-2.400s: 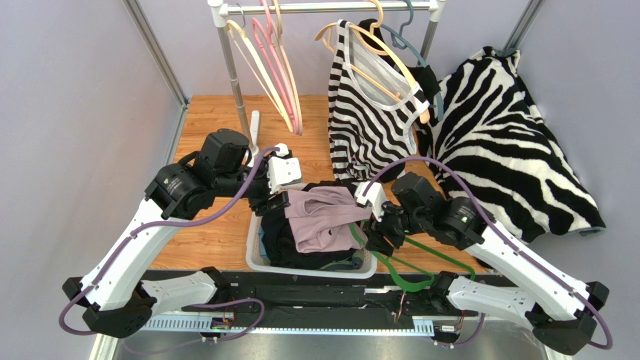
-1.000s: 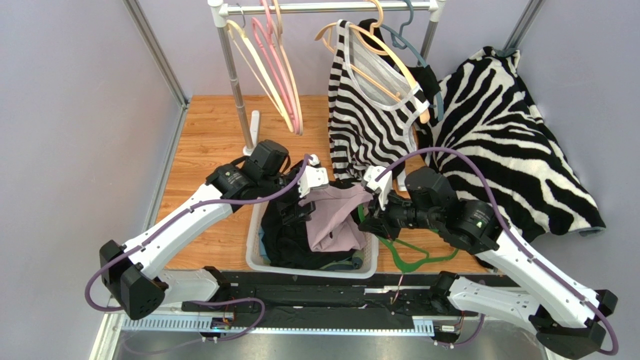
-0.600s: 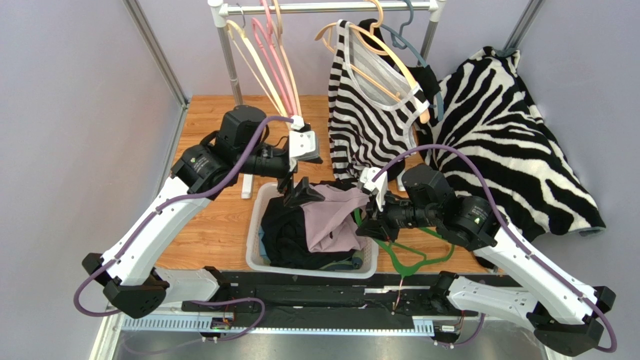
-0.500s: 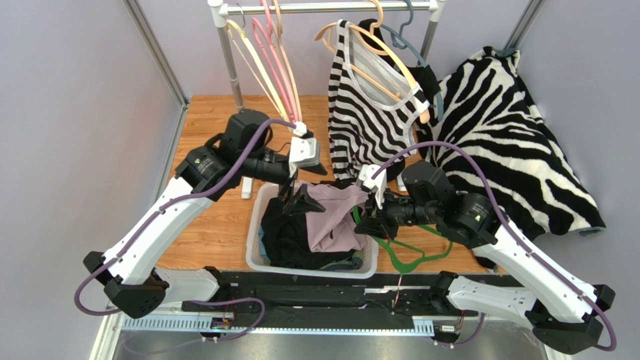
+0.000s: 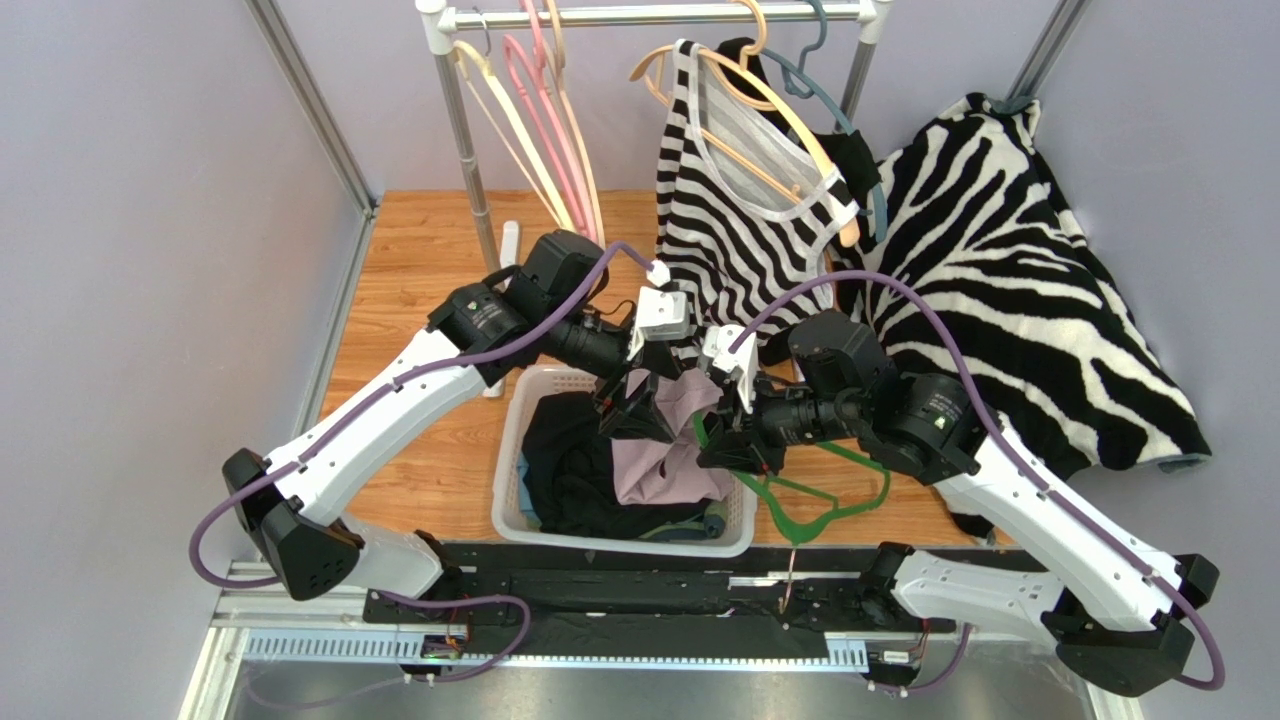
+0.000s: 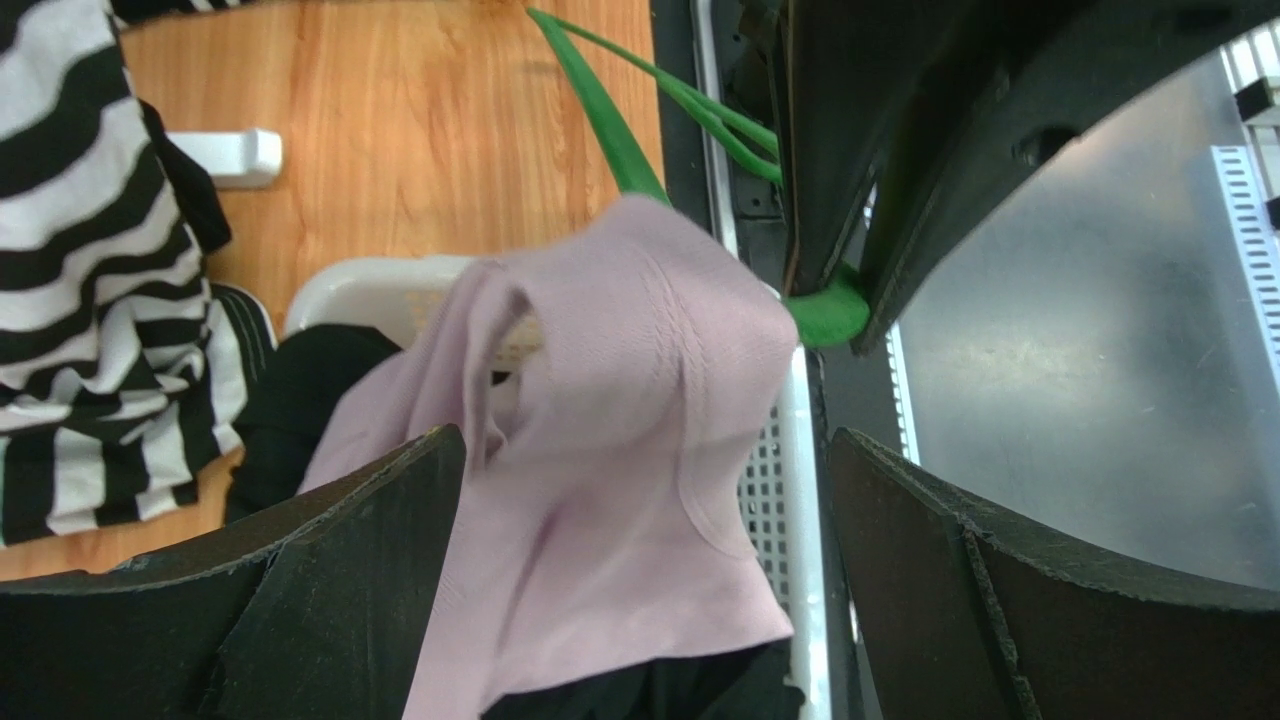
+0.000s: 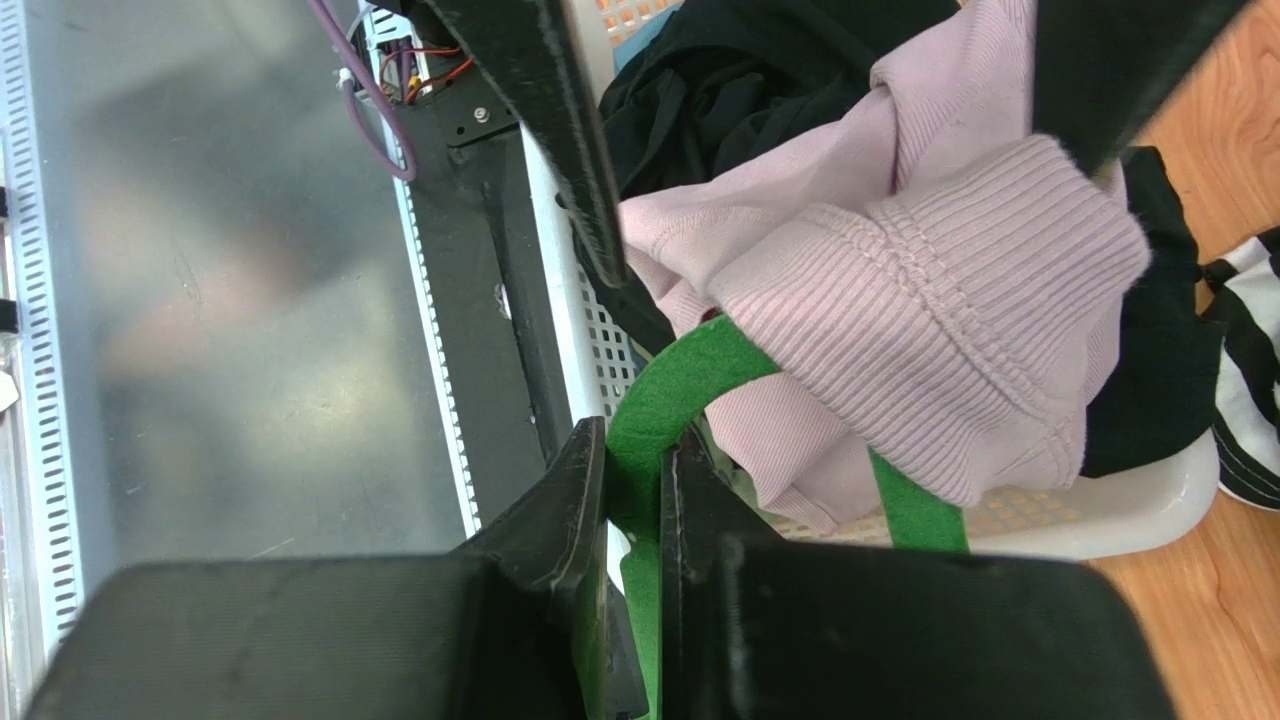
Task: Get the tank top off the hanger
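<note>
A mauve tank top point(image 5: 669, 447) hangs bunched over one end of a green hanger point(image 5: 812, 507) above a white basket point(image 5: 508, 488). My right gripper point(image 5: 732, 435) is shut on the hanger's green bar point(image 7: 684, 383), just below the ribbed fabric point(image 7: 932, 285). My left gripper point(image 5: 631, 398) hovers over the top with its jaws wide open. In the left wrist view the tank top point(image 6: 601, 450) fills the gap of that gripper point(image 6: 643, 450) without touching either finger, and the hanger point(image 6: 827, 312) pokes out beside it.
Black clothes point(image 5: 564, 465) fill the basket. A striped top point(image 5: 736, 225) hangs on a beige hanger from the rail point(image 5: 661, 15), next to empty pink and yellow hangers point(image 5: 549, 135). A zebra-print cloth point(image 5: 1007, 300) covers the right of the wooden table point(image 5: 421, 255).
My left arm swung from near the rack pole rightward and down over the mauve top, its jaws opening fully. The right gripper closed on the hanger and shifted slightly left.
</note>
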`<state>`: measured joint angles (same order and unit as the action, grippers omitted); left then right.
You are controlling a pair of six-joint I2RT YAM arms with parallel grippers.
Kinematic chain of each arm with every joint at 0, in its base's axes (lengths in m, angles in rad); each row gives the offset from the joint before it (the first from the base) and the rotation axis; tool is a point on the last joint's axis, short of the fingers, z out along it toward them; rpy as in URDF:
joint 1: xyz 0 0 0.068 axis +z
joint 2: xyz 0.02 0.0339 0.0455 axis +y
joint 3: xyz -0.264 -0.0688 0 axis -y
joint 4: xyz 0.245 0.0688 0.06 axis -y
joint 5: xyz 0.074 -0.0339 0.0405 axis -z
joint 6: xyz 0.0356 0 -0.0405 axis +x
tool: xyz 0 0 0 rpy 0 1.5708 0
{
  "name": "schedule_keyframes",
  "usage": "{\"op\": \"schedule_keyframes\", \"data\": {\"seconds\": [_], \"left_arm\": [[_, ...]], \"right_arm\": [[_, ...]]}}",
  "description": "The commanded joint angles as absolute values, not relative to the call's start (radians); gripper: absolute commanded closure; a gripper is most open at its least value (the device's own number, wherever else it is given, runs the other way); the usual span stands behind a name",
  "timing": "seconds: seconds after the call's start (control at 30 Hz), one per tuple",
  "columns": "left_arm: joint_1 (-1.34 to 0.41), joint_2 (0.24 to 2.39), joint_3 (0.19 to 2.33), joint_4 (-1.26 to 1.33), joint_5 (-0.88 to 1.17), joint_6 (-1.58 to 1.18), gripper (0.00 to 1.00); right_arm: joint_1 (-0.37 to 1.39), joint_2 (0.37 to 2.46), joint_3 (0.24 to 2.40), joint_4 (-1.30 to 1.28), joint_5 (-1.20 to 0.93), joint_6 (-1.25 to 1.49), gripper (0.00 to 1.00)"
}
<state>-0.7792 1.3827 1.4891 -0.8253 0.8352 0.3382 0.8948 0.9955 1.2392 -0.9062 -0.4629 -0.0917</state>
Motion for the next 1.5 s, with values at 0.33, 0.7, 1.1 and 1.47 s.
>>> {"op": "schedule_keyframes", "data": {"seconds": [0.33,0.7,1.1,1.47], "left_arm": [[-0.805,1.416,1.525,-0.828,0.965,0.374,0.23],[-0.807,1.341,1.719,-0.979,0.715,0.489,1.00],[-0.804,1.290,1.934,-1.011,0.577,0.514,1.00],[-0.798,1.109,1.720,-1.108,0.551,0.612,1.00]], "right_arm": [[0.905,0.974,1.322,-0.881,-0.503,-0.123,1.00],[0.904,0.945,1.338,-0.951,-0.491,-0.132,1.00],[0.905,0.882,1.426,-1.057,-0.327,-0.164,1.00],[0.902,0.948,1.618,-0.963,-0.096,-0.127,1.00]]}}
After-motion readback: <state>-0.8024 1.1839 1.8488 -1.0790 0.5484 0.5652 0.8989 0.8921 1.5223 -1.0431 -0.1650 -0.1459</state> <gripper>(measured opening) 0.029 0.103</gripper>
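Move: The open left fingers already straddle the pink tank top's raised fold, whose middle is about 3 cm to the right, 1 cm back and 2 cm lower. The laundry basket's middle lies some 3 cm ahead, 3 cm left and 20 cm below that hand. From the right hand, gripping the green hanger, the fold is roughly 5 cm left, 3 cm ahead and 1 cm below; the striped top hangs about 25 cm ahead and 4 cm right at similar height. Easing about a centimetre right onto the pink fold, the left fingers close and pinch it, then lift nearly straight up some 14 cm, rolling about 30 degrees, and swing left about 5 cm. The right hand keeps its grip on the green hanger near one end, rises slightly, draws right away from the cloth, then climbs to about 9 cm, turning some 20 degrees. ##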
